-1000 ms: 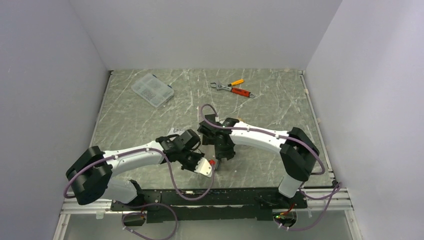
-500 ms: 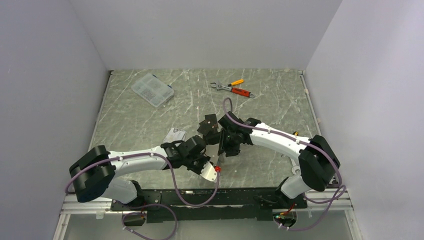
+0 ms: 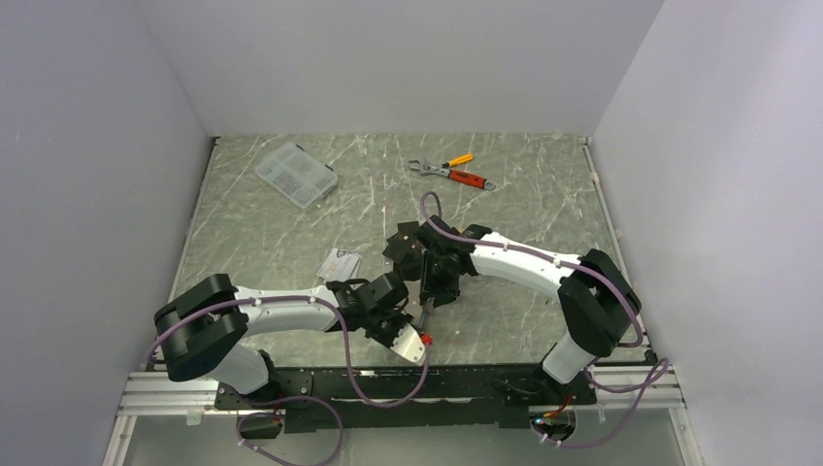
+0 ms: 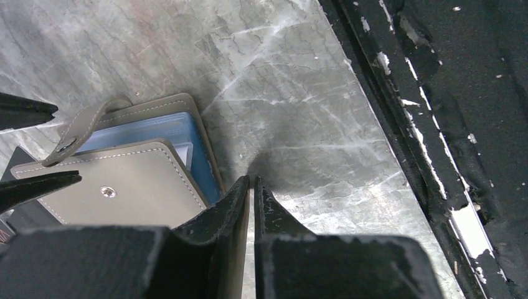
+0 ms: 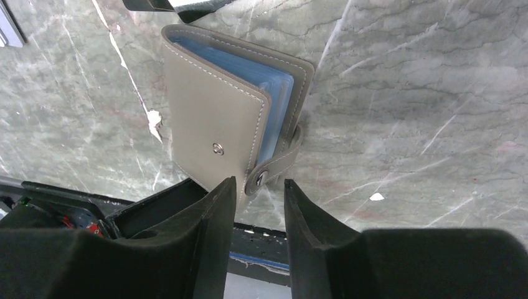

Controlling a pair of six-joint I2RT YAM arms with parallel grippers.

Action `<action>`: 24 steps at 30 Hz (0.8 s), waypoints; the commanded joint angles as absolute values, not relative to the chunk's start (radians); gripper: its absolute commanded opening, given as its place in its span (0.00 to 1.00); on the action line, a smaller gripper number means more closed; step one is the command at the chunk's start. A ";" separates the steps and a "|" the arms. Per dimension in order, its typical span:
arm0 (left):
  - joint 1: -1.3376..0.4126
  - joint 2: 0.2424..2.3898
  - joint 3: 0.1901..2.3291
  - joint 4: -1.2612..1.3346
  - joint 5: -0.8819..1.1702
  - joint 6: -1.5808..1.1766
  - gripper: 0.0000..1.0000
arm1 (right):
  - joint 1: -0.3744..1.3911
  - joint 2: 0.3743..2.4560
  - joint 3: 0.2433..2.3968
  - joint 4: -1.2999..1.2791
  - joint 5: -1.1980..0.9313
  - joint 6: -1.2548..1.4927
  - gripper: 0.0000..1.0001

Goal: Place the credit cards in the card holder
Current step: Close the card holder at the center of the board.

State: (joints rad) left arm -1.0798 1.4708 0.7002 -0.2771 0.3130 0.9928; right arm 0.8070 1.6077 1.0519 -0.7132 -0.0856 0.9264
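Observation:
The card holder (image 5: 236, 112) is a taupe-grey wallet with blue lining, lying folded on the marble table. Its snap tab (image 5: 274, 165) hangs loose. My right gripper (image 5: 260, 184) is open, and the tab's end sits just beyond the gap between its fingertips. In the left wrist view the card holder (image 4: 124, 180) lies to the left of my left gripper (image 4: 251, 180), which is shut on nothing and tipped down at the table beside the wallet's edge. A silvery-grey credit card (image 3: 340, 262) lies flat behind the left arm. From above, both grippers hide the wallet.
A clear plastic compartment box (image 3: 296, 175) stands at the back left. An orange-handled wrench and pliers (image 3: 451, 173) lie at the back centre. The black rail of the table's near edge (image 4: 436, 124) runs close to the right of my left gripper.
The left arm has slid right and toward the near edge. The right arm swung out to the right, then came back a little over the wallet.

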 commanded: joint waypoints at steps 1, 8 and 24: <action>-1.086 1.478 0.729 -0.280 0.328 1.011 0.13 | 0.812 1.620 1.111 -0.759 -0.059 0.915 0.34; -1.082 1.435 0.794 -0.402 0.378 1.009 0.13 | 0.813 1.627 1.121 -0.779 -0.032 0.914 0.06; -0.976 1.492 0.928 -0.482 0.464 1.058 0.14 | 0.801 1.581 1.096 -0.786 -0.016 0.923 0.00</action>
State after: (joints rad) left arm -0.9592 1.4372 0.8997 -0.5034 0.4091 1.0348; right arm 0.8093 1.6264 1.0855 -0.7883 -0.0257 0.9131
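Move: Between the right hand's open fingers hangs the loose strap end of the card holder, about 1 cm below and 1 cm to the left; the holder's middle is some 2 cm ahead, 3 cm left and 2 cm lower. For the left hand, low over the board, the card holder is about 7 cm ahead and 4 cm right, level in height. From that hand the black wallet lies roughly 17 cm ahead and 4 cm right, the white cards about 16 cm ahead and 11 cm left. Closing fully on the strap end, the right fingers pinch it and then draw it about 1.5 cm to the right, away from the cover, the wrist turning very slightly. The left hand, its fingers kept nearly shut, rises some 5.5 cm from behind the holder and late in the rise swings about 3 cm forward, towards and above the near part of the cover. ##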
